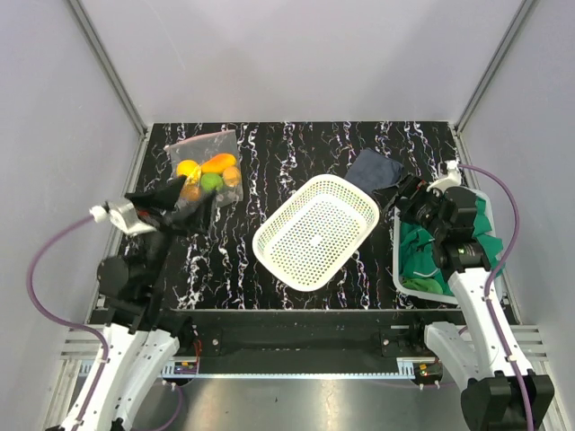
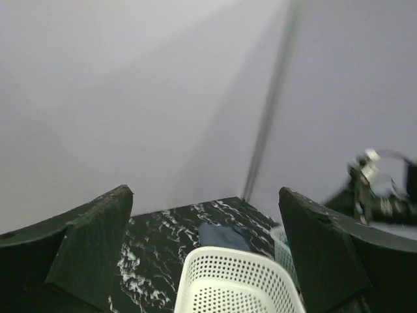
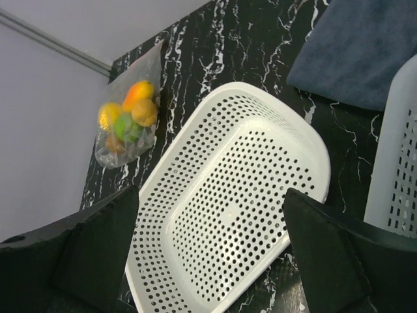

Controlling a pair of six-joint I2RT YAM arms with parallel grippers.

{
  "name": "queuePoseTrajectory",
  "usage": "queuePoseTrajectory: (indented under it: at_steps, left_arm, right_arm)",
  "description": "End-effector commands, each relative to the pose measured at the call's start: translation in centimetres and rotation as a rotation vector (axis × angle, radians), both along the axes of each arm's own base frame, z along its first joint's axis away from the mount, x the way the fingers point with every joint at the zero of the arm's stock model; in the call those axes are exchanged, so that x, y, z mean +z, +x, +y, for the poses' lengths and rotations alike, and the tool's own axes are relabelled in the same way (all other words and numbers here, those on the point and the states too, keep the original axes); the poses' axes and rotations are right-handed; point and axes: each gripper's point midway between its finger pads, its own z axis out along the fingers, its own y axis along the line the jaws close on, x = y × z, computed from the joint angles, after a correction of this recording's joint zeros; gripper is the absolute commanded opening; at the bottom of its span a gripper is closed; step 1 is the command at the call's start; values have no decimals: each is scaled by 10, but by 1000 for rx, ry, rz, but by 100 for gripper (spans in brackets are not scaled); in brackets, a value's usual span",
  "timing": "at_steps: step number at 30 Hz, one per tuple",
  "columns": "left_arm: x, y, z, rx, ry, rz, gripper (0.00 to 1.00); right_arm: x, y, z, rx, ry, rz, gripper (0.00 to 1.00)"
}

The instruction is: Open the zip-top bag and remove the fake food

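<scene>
The zip-top bag (image 1: 202, 148) lies flat at the table's back left, clear and crinkly. Inside it is the fake food (image 1: 212, 172): orange and yellow pieces and one green round one. My left gripper (image 1: 193, 206) hovers at the bag's near edge and covers part of it from above, open, with nothing between its fingers (image 2: 98, 241). The left wrist view faces right and the bag is out of it. My right gripper (image 1: 404, 202) hangs open at the right side, empty. Its wrist view shows the bag (image 3: 144, 65) and the fake food (image 3: 139, 111) far off to the left.
A white mesh basket (image 1: 262, 242) lies empty and slanted mid-table, its rim (image 3: 316, 147) below my right gripper (image 3: 212, 194). A dark blue folded cloth (image 1: 375, 169) lies behind it. A second white basket (image 3: 397, 163) at the right edge holds green clothing (image 1: 422, 256).
</scene>
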Motion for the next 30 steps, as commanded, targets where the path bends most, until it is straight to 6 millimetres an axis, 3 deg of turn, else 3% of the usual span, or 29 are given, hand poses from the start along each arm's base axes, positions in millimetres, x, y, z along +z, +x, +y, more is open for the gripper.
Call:
queuePoseTrajectory:
  at_steps: [1,4,8,9,11,12,13,15,16,18,20,22,23,24,26,27,30]
  left_arm:
    - [-61,54,76,441,-276,586,99]
    - [-66,50,65,414,-105,632,99]
    - [-66,45,59,377,-82,658,99]
    - [-65,44,57,366,-81,654,99]
    - [-65,42,55,353,-76,672,99]
    - [-67,44,56,365,-74,697,99]
    - [-58,43,61,388,-90,700,99]
    - [-66,42,66,425,-62,767,99]
    - [-64,41,70,449,-49,769,99]
    - [-61,37,79,493,-36,788,99]
    - [-61,34,93,568,-27,788,99]
    - [-61,32,105,631,-10,776,99]
    - [-64,30,109,656,-3,785,99]
    - [-63,28,113,674,0,783,99]
    - [-63,27,119,708,7,783,97]
    - [-65,29,119,713,13,790,97]
    - [-78,43,108,683,55,856,95]
  right_arm:
    - [0,4,-11,-33,-73,55,100]
    - [10,10,-5,11,-85,51,100]
    - [16,23,16,59,-108,78,100]
    - [22,28,37,113,-124,79,100]
    - [23,32,59,158,-157,89,100]
    - [28,35,84,218,-166,85,100]
    - [31,36,98,248,-169,80,100]
    - [37,49,127,283,-186,69,100]
    - [40,43,152,337,-194,57,100]
    - [45,53,186,377,-199,47,100]
    - [50,44,227,450,-195,23,100]
    - [49,53,265,495,-187,13,100]
    - [47,44,289,548,-179,10,100]
    - [41,51,311,573,-169,17,100]
    - [36,44,344,631,-152,27,96]
    - [30,52,359,639,-153,27,96]
    - [15,68,369,593,-161,56,96]
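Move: The zip-top bag of fake food is roughly 45 cm to the right gripper's left, 13 cm ahead and 22 cm below. The white basket lies about 16 cm left of this gripper and 3 cm back, the dark cloth about 13 cm ahead and 1 cm left, both some 22 cm below. From the left gripper the bag is about 23 cm ahead, 8 cm left and 37 cm down; the basket is 7 cm ahead, 21 cm right and 35 cm down. Sweep the right gripper about 35 cm left over the white basket towards the bag, edging forward and turning it counter-clockwise, fingers open. Bring the left gripper forward and left, then down, then on left, some 10 cm left and 8 cm lower overall, tipping and swinging it counter-clockwise from its upward, rightward aim to face the bag, still open. Touch nothing with either. ##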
